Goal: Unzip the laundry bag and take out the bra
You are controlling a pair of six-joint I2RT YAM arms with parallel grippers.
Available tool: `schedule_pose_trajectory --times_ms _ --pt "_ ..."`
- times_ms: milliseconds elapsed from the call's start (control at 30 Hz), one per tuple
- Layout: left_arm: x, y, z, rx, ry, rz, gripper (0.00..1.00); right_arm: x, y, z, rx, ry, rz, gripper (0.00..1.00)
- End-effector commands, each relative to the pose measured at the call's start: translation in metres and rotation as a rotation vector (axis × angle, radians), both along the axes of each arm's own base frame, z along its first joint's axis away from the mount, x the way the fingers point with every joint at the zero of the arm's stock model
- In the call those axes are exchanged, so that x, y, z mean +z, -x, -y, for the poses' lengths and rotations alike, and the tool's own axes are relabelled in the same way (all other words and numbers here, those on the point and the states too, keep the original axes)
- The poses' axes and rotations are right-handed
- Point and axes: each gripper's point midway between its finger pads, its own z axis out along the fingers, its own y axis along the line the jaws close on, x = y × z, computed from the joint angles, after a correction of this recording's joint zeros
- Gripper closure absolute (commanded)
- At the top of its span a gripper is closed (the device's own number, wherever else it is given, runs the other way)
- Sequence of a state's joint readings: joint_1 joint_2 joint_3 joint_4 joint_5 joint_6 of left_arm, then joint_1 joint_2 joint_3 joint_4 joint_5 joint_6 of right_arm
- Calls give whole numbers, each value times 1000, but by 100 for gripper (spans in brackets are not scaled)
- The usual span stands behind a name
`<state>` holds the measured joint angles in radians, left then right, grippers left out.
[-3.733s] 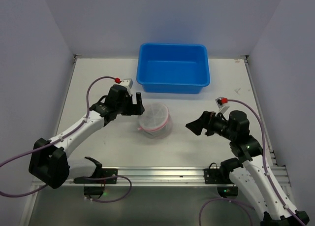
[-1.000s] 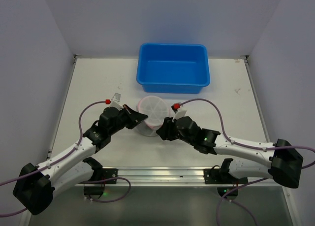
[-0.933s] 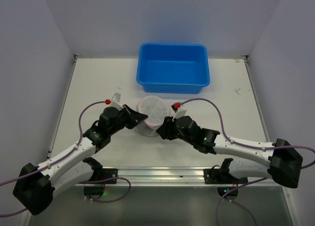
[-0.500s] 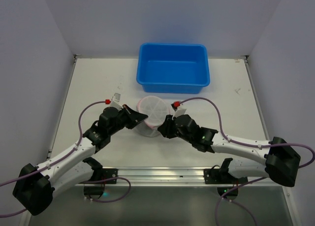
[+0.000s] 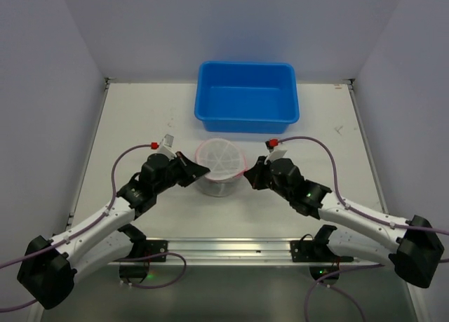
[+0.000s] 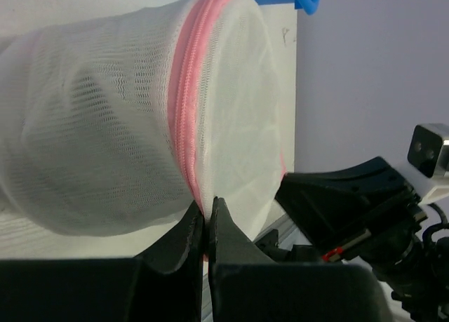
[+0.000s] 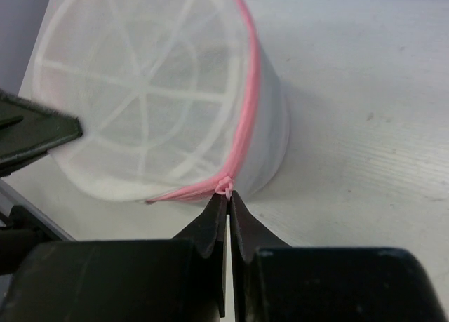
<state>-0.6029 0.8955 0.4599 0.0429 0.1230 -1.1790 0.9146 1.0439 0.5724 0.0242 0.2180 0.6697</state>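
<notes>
The laundry bag (image 5: 220, 166), a small white mesh drum with pink trim, stands in the middle of the table. My left gripper (image 5: 203, 169) is shut on the pink zipper seam (image 6: 184, 118) at the bag's left rim. My right gripper (image 5: 250, 175) is shut on the pink zipper pull (image 7: 226, 186) at the bag's right rim, where the pink zipper line (image 7: 247, 97) runs round the top face. The bag (image 7: 161, 97) is tilted toward the right wrist camera. The bra is hidden inside the bag.
A blue plastic tub (image 5: 247, 96) stands behind the bag, open and facing up. The aluminium rail (image 5: 231, 246) runs along the near table edge. Grey walls close the left and right sides.
My right gripper has slid from the bag's near side round to its right rim, pulling the zipper pull along. The left gripper has held its grip on the left rim.
</notes>
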Motion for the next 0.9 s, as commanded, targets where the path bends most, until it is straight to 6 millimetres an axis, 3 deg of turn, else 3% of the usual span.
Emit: schedule_pose_trajectory --times_ms 0,67,233,367,467,500,567,633,700,800,867 --pt "-10 7 -12 -25 -89 12 100 -2 -19 47 -125 85 42 100" --pt "-18 10 -17 -42 -103 3 100 1 -25 65 -166 111 55 100" --pt "-26 19 -18 -187 -155 33 100 -9 -32 82 -168 190 28 100" --pt "-29 10 -22 -253 -218 50 100 -9 -19 60 -6 169 -8 100" --pt "-29 -15 -16 -269 -255 59 98 -5 -2 34 124 96 -42 100" --pt "-14 -26 -10 -277 -247 96 95 -3 1 27 142 83 -48 100" --pt "-14 -40 -2 -282 -241 90 80 0 12 8 190 61 -68 100" --pt "5 -56 8 -266 -200 123 59 8 23 -13 236 28 -65 100" --pt "17 -69 14 -242 -164 144 34 10 23 -30 231 -35 -98 100" --pt "18 -72 11 -192 -148 122 4 13 20 -53 225 -129 -144 100" --pt "24 -68 4 -151 -144 131 0 19 13 -62 198 -144 -141 100"
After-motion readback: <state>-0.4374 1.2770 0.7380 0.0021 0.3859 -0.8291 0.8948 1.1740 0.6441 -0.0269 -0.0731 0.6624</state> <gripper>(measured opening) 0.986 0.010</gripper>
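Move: Both hands hold the laundry bag by its pink zip. The bag's middle lies roughly 4 cm ahead of the left hand, 3 cm to its right and 5 cm lower. From the right hand, which pinches the zip pull, it is about 8 cm to the left, 3 cm ahead and 5 cm below. The blue box lies some 25 cm straight ahead of the right hand, about 8 cm lower. The right fingers keep their pinch on the zip pull, drawing it about 3 cm farther right, away from the left hand, then carrying it back and left along the bag's near edge, some 6 cm leftward, sinking and turning counter-clockwise. The left hand holds on, dips slightly, then lets go of the zip's tab end, opening wide as it runs about 6 cm forward over the bag. ##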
